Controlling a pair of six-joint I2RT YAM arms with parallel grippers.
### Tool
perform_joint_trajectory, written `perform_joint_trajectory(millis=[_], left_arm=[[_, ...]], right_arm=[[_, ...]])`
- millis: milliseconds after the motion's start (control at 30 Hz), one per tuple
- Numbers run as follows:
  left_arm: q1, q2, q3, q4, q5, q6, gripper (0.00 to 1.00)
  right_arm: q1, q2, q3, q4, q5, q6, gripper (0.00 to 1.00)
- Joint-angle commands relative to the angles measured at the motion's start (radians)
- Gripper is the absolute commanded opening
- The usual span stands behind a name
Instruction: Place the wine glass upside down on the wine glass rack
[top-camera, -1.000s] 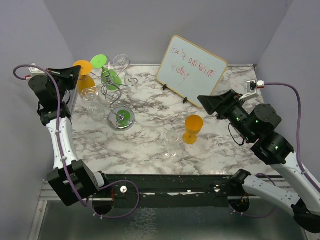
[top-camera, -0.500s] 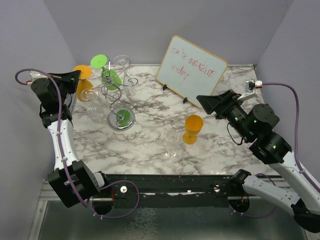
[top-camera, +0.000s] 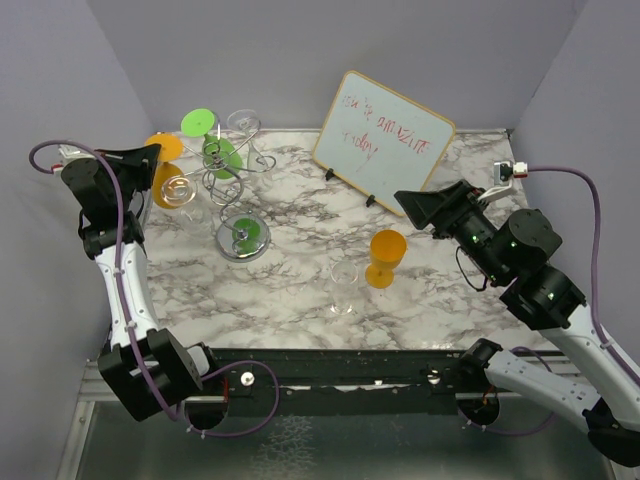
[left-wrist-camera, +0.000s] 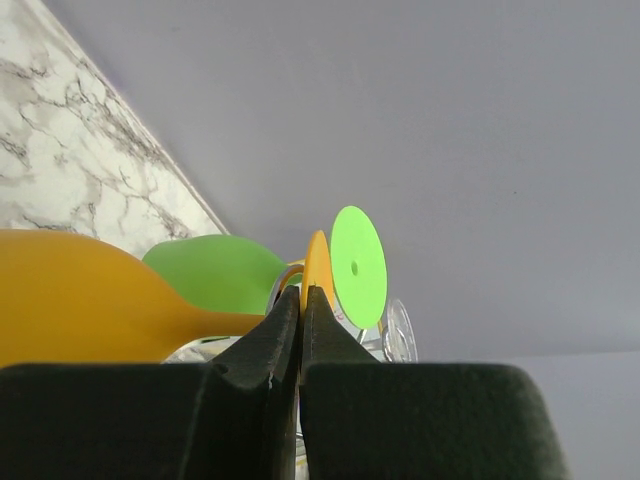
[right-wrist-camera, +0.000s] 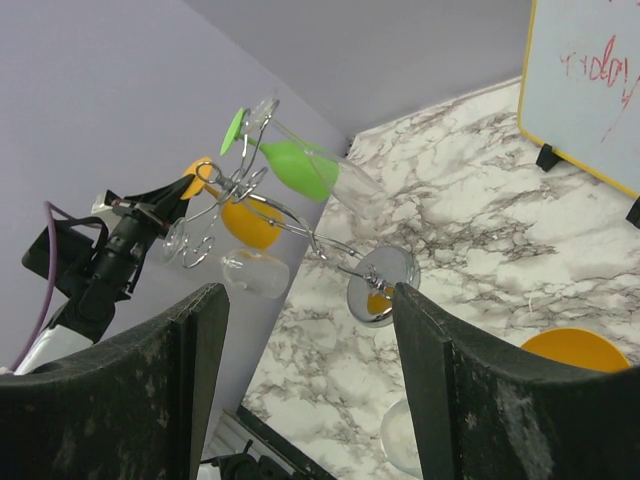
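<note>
The silver wire wine glass rack (top-camera: 243, 236) stands at the back left on its round disc base, also in the right wrist view (right-wrist-camera: 383, 285). My left gripper (top-camera: 150, 155) is shut on the foot rim (left-wrist-camera: 318, 262) of an orange wine glass (top-camera: 166, 186), held upside down and tilted at the rack's outer left arm; its bowl (left-wrist-camera: 80, 300) fills only the left part of the left wrist view. Whether the rack carries it, I cannot tell. A green glass (top-camera: 222, 158) and a clear glass (top-camera: 181, 195) hang upside down on the rack. My right gripper (top-camera: 400, 198) is open and empty, up over the table's right.
A second orange glass (top-camera: 386, 258) and a clear glass (top-camera: 345, 288) stand upright mid-table near the front. A whiteboard (top-camera: 382, 140) leans at the back. A clear foot disc (top-camera: 242, 122) shows at the rack's top. The left wall is close behind my left arm.
My left gripper has carried the orange glass a little down and towards me along the rack's left arm. The right arm has barely moved.
</note>
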Motion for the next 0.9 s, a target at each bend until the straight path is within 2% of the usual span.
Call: perform_joint_trajectory(millis=[0,367,867], left_arm=[[-0.002,-0.045,-0.010,-0.052,0.027,0.017,0.00],[-0.002,-0.086,-0.055,-0.123,0.034,0.047,0.12],[-0.003,-0.155,0.032,-0.424,-0.116,0.170,0.51]], right_arm=[[0.002,-0.010,-0.011,0.007,-0.008,-0.011,0.71],[0.002,-0.014,-0.009,-0.005,-0.014,-0.007,0.71],[0.002,0.012,0.014,-0.028,-0.016,0.000,0.71]])
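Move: My left hand still pinches the near edge of the upside-down orange glass's foot, its centre and the rack's far-left slot about 3 cm ahead and 1 or 2 cm to the right. Level with the hand, the green glass's foot is some 6 cm ahead and 6 cm right; the clear glass's foot is roughly 7 cm back and 6 cm right. From my idle right hand, the slot is about 12 cm ahead, 41 cm left and slightly lower. I ease my left hand back and a little right about 1.5 cm with the orange foot still in my nearly shut fingers, settling the glass in its slot. Then I open them to nearly half, one above and one below the foot, and keep backing off, about 3.5 cm in all, dipping slightly at the end. ##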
